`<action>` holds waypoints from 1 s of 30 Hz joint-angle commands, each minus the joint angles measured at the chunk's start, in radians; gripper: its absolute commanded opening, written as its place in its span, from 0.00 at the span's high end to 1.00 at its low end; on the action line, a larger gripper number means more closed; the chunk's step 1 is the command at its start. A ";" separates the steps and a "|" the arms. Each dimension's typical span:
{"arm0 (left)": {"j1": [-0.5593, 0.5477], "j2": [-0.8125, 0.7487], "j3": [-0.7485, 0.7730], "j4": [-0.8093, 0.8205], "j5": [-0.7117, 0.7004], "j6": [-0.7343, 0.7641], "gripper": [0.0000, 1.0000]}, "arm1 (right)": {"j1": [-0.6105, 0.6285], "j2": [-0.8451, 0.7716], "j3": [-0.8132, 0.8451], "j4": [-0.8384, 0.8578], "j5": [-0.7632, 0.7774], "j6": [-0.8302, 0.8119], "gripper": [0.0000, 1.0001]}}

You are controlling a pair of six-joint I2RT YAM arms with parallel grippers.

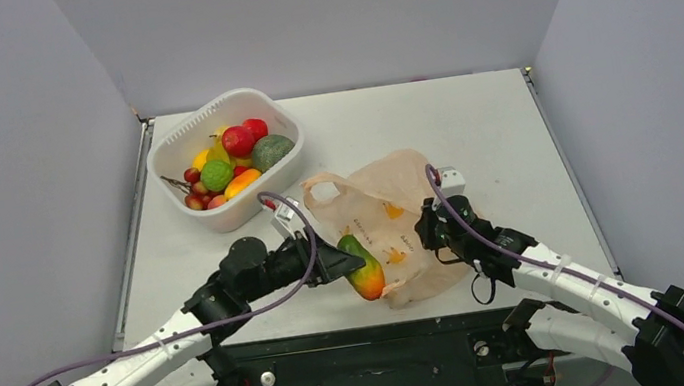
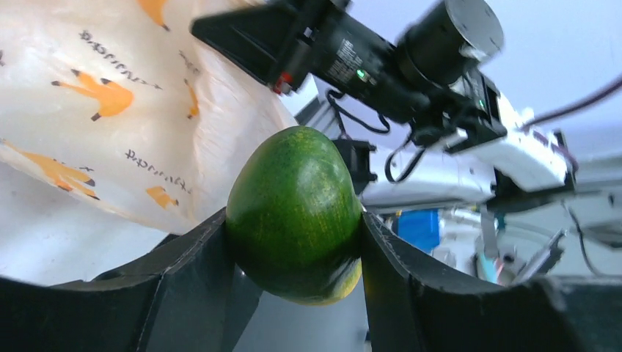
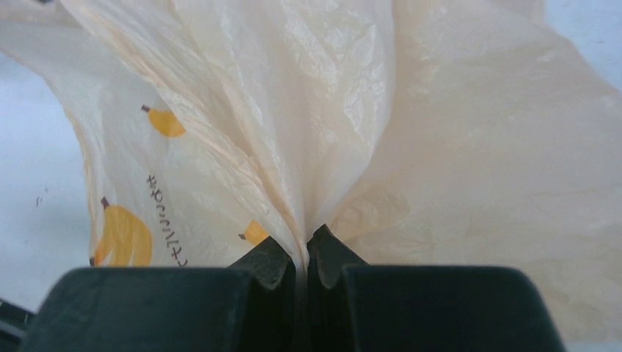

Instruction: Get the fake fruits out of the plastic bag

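My left gripper [image 1: 341, 258] is shut on a glossy fake fruit [image 1: 362, 265], green at one end and orange-red at the other, and holds it at the near left side of the plastic bag [image 1: 392, 216]. In the left wrist view the fruit [image 2: 293, 205] sits squeezed between both fingers [image 2: 183, 257], with the bag [image 2: 110, 110] behind it. The bag is pale peach with orange printed marks and lies crumpled on the table. My right gripper [image 1: 429, 225] is shut on a fold of the bag's right side; the right wrist view shows the film [image 3: 293, 110] pinched between the fingertips [image 3: 268, 260].
A white plastic basket [image 1: 220, 216] stands at the back left, holding several fake fruits [image 1: 236, 141] and a dull dark-green round fruit [image 1: 271, 150]. The table's near edge [image 1: 337, 327] runs just below both grippers. My right arm [image 2: 411, 59] shows in the left wrist view.
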 commanded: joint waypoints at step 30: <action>0.831 0.834 0.953 -0.424 -0.298 0.656 0.92 | -0.006 -0.087 0.115 -0.169 0.323 -0.004 1.00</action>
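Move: The left hand, already gripping the green-orange papaya, has the white basket's middle about 31 cm ahead, 28 to its left and 16 below. In the basket the melon lies some 31 ahead and 17 left, the mango about 25 ahead and 25 left, both roughly 16 below. The right hand, pinching the bag, has the basket some 26 cm ahead, 48 left and 5 below. Left hand arcs held papaya up, forward 30 cm, left 25, down over basket; right hand draws bag rightward. ##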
